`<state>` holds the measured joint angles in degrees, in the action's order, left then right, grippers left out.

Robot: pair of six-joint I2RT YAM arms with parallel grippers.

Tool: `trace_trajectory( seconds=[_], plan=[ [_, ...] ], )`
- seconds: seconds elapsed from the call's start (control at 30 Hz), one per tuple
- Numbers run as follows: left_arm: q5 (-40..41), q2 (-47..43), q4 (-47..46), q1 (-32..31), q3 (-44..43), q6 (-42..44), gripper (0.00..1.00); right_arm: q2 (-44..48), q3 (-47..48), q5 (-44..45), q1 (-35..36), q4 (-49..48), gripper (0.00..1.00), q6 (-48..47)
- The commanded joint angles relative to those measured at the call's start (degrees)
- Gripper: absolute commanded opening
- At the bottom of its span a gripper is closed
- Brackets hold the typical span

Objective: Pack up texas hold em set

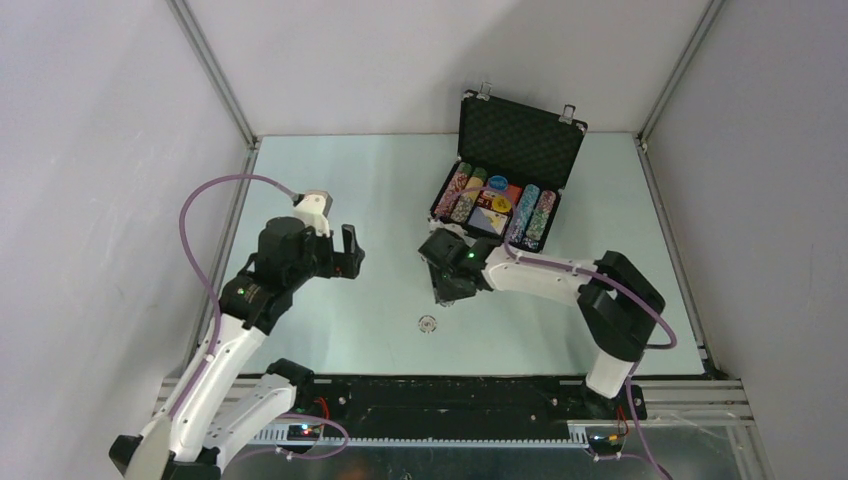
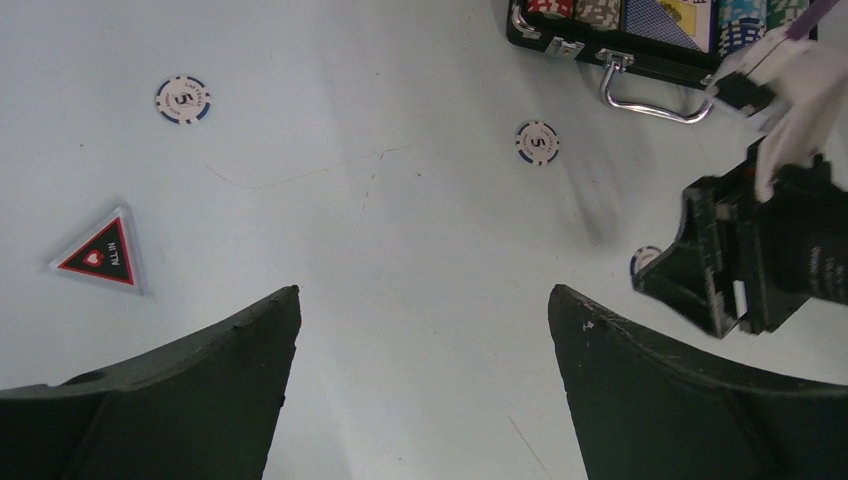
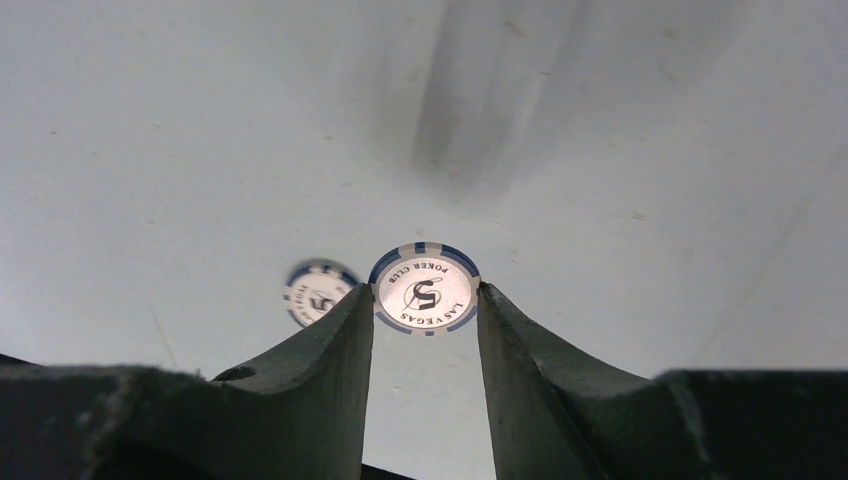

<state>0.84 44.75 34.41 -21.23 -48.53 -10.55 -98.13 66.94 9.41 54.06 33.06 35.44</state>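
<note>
The black briefcase (image 1: 520,140) stands open at the back right, with rows of poker chips and a card deck inside. My right gripper (image 3: 424,295) is shut on the edges of a white and blue poker chip (image 3: 424,290), held just over the table in front of the case. A second chip (image 3: 318,292) lies on the table just left of it. My left gripper (image 2: 424,300) hangs open and holds nothing over the left middle of the table. Ahead of it lie two more chips (image 2: 183,99) (image 2: 537,142) and the dark triangular piece (image 2: 98,255).
The case's silver handle (image 2: 650,95) points toward the arms. One loose chip (image 1: 428,323) lies near the front centre of the table. White walls and metal frame posts close in the table on three sides.
</note>
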Motion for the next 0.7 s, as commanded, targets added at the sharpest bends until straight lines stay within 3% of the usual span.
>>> trace_trajectory(
  seconds=[0.0,0.27,0.67],
  plan=[
    [1.7,-1.1,-1.7,0.5,-0.3,-0.3,0.98,-5.3,5.9,-1.0,3.1,1.2,0.45,1.2],
    [2.5,-1.9,-1.7,0.5,-0.2,0.2,0.98,-11.2,11.4,-0.9,5.9,3.4,0.44,1.5],
    [3.6,-2.3,-1.7,0.5,-0.2,0.1,0.98,-12.1,11.9,-1.2,8.2,4.8,0.44,1.9]
  ],
)
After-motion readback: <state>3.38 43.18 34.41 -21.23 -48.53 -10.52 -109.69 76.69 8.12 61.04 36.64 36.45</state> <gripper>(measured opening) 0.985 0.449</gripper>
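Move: Your right gripper already holds a poker chip; the lone chip on the table that it is going to lies about 4 cm back, 5 cm left and 3 cm below that hand. The far chip lies some 12 cm ahead and 5 cm left of the hand, and the open case's tray is roughly 22 cm ahead and 10 cm right. From the left hand, the lone chip is about 8 cm back, 16 cm right and 19 cm down. Keep the held chip pinched and swing the right gripper about 5 cm left, easing it roughly 3 cm back and 3 cm down, until the held chip is over the lone chip. Make most of the reach early, then creep back at that low height, fingers unchanged and the wrist turning only slightly counter-clockwise. ##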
